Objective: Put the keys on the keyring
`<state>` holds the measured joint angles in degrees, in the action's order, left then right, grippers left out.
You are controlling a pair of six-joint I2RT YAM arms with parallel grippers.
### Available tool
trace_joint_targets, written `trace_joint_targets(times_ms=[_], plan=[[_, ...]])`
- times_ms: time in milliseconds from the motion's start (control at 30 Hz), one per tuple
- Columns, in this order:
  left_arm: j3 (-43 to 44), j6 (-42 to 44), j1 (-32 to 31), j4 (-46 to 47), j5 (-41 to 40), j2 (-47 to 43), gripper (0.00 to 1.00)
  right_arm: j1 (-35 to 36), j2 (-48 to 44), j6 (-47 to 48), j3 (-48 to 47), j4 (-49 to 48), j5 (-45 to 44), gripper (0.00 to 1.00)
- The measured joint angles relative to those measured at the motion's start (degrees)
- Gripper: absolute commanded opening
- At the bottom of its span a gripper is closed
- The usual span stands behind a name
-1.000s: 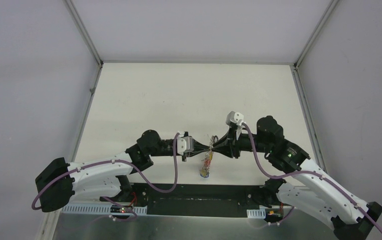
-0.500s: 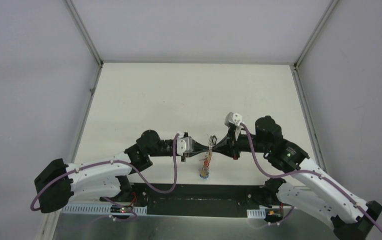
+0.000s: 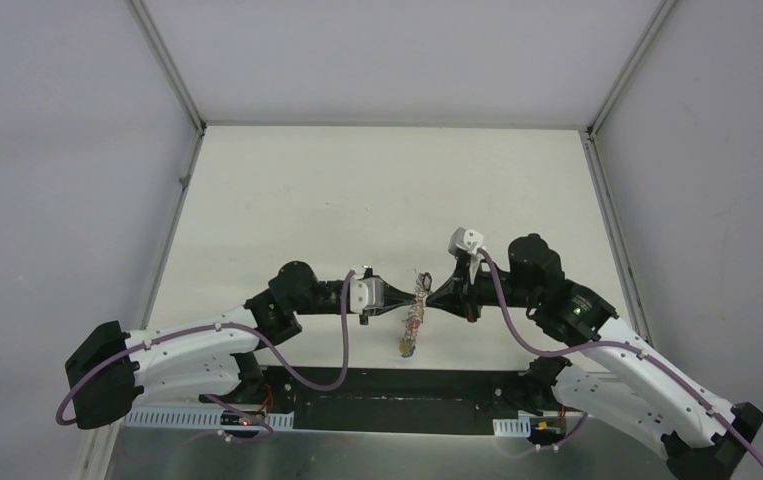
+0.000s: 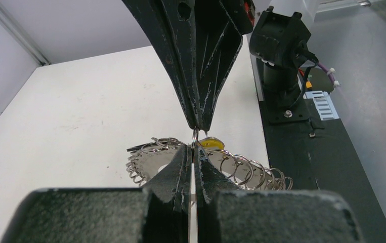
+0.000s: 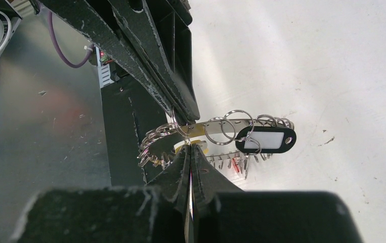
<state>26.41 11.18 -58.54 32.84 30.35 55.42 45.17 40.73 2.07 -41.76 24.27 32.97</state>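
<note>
The keyring (image 3: 417, 308) hangs above the table between my two grippers, a grey wreath of wire loops (image 4: 254, 171) (image 5: 155, 144). My left gripper (image 3: 410, 301) (image 4: 195, 150) is shut on one of its small loops. My right gripper (image 3: 429, 296) (image 5: 189, 150) meets it tip to tip and is shut on the same loop. A yellow key head (image 4: 211, 143) (image 5: 202, 147) sits right beside the right fingertips. A red key head (image 5: 236, 165) dangles under the ring. The rest of the keys are lost among the coils.
A black tag with a white label (image 5: 265, 139) hangs from the keyring. The white table (image 3: 357, 200) is walled by grey panels on three sides. A black base plate (image 3: 387, 385) and the arm mounts lie just below the hanging ring.
My right gripper has shut on the loop. Both grippers and the keyring have drifted slightly left, and the dangling bundle has swung a little.
</note>
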Motion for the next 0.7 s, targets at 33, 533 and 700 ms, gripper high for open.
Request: trace_joint_targets(times_ms=[33, 533, 700], plan=[[0.00, 0.02, 0.00, -0.15, 0.00, 0.00, 0.00, 0.00, 0.35, 0.00, 0.00, 0.00, 0.00, 0.00], [0.00, 0.13, 0.00, -0.24, 0.00, -0.07, 0.00, 0.00, -1.40, 2.97, 0.02, 0.42, 1.55, 0.53], [0.00, 0.13, 0.00, -0.22, 0.00, -0.07, 0.00, 0.00, -4.35, 3.87, 0.52, -2.58, 4.31, 0.50]])
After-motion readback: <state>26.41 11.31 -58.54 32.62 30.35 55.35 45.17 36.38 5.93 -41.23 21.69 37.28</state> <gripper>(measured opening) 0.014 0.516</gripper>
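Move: At the fingertips of both hands is the small split ring: roughly 1 cm left of the right hand and 1 cm below it. From the left hand, which grips that ring, it lies less than 1 cm to the right and about 1 cm up. The big keyring hangs beneath, its middle some 2 cm ahead of the right hand and 5 cm below, the black tag about 6 cm ahead and 4 cm below, and the yellow tag nearly straight below by roughly 9 cm. Dipping about 1 cm with shut fingertips at the top of the small ring, the right hand spreads its fingers to roughly half open and comes free, then climbs about 3.5 cm from its lowest point while easing back a little and tilting its fingertips up, some 10 degrees of turn in all. The left hand stays put, still pinching the ring. ##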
